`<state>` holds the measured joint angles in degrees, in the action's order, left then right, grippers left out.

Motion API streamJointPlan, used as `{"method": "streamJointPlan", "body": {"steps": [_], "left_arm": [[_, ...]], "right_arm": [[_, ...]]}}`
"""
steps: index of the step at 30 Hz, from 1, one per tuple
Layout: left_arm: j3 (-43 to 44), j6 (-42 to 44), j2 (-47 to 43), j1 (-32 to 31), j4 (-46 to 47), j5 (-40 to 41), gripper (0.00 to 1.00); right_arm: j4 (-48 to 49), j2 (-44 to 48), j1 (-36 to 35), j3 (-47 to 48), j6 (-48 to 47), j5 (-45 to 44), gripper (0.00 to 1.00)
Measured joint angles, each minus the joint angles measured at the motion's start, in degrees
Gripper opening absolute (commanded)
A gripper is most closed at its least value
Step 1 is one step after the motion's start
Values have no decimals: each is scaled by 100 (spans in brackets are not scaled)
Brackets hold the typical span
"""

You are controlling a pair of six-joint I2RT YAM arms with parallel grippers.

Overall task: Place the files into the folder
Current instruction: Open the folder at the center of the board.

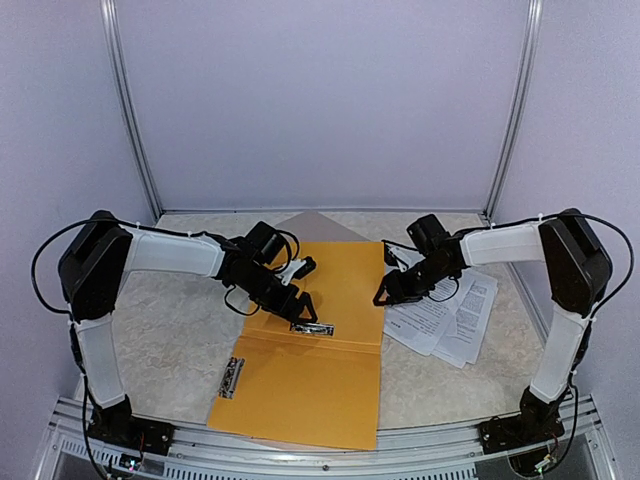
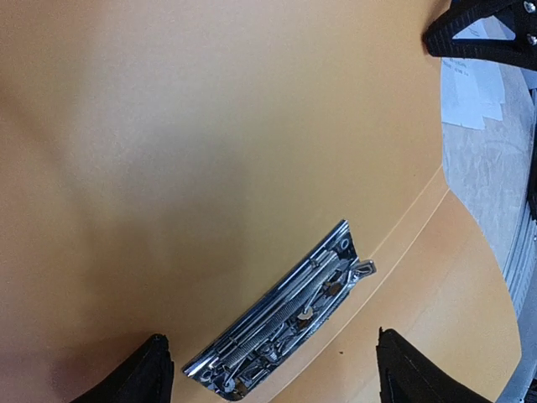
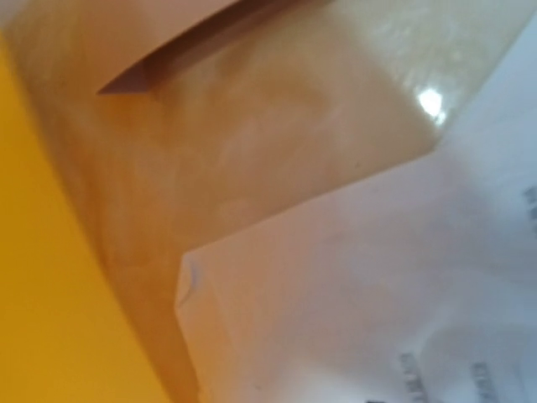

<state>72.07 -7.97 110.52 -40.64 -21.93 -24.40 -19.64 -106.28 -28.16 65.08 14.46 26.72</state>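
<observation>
The orange folder (image 1: 320,370) lies open and flat in the middle of the table, with a metal clip (image 1: 318,327) on its inside and a second clip (image 1: 232,377) at its left edge. My left gripper (image 1: 298,288) hangs open just over the far half. In the left wrist view its fingertips (image 2: 155,369) stand on both sides of the clip (image 2: 281,323), touching nothing. The files (image 1: 445,315), white printed sheets, lie fanned to the right of the folder. My right gripper (image 1: 383,293) is low at the folder's right edge by the sheets, jaws slightly apart, nothing gripped. Its fingers do not show in the right wrist view.
A grey-brown card (image 1: 320,225) pokes out from under the folder's far edge. Metal frame posts (image 1: 135,120) and the purple back wall close off the rear. The right wrist view shows the folder edge (image 3: 50,294), a paper corner (image 3: 377,294) and marbled tabletop (image 3: 277,143).
</observation>
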Motion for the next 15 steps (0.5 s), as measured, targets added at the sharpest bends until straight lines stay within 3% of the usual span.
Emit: {"method": "streamJointPlan", "body": {"steps": [10, 15], "left_arm": [[87, 83, 380, 0, 302, -267, 79], [90, 85, 398, 0, 356, -319, 79]], "right_arm": [[-632, 55, 120, 391, -208, -538, 48], [-774, 608, 129, 363, -221, -481, 45]]}}
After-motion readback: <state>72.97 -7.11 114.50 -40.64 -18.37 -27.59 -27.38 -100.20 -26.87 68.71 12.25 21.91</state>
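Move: The open orange folder's middle, at its spine, lies about 7 cm back from the left hand, neither left nor right of it, and some 3 cm below. The spine clip is only 2 cm back and 1 cm right of that hand; the loose clip is 15 cm back and 14 cm left. From the right hand the folder's middle is 11 cm back and 13 cm left, while the papers are roughly 3 cm back and 10 cm right. Forward and to the right by about 2 cm, then up some 4 cm, the right hand leaves the far cover's right edge, rolling its fingers slightly and keeping them half open. The left hand, fingers still wide, sinks about 1.5 cm and drifts a little right towards the far cover beside the spine clip, then stays there. ##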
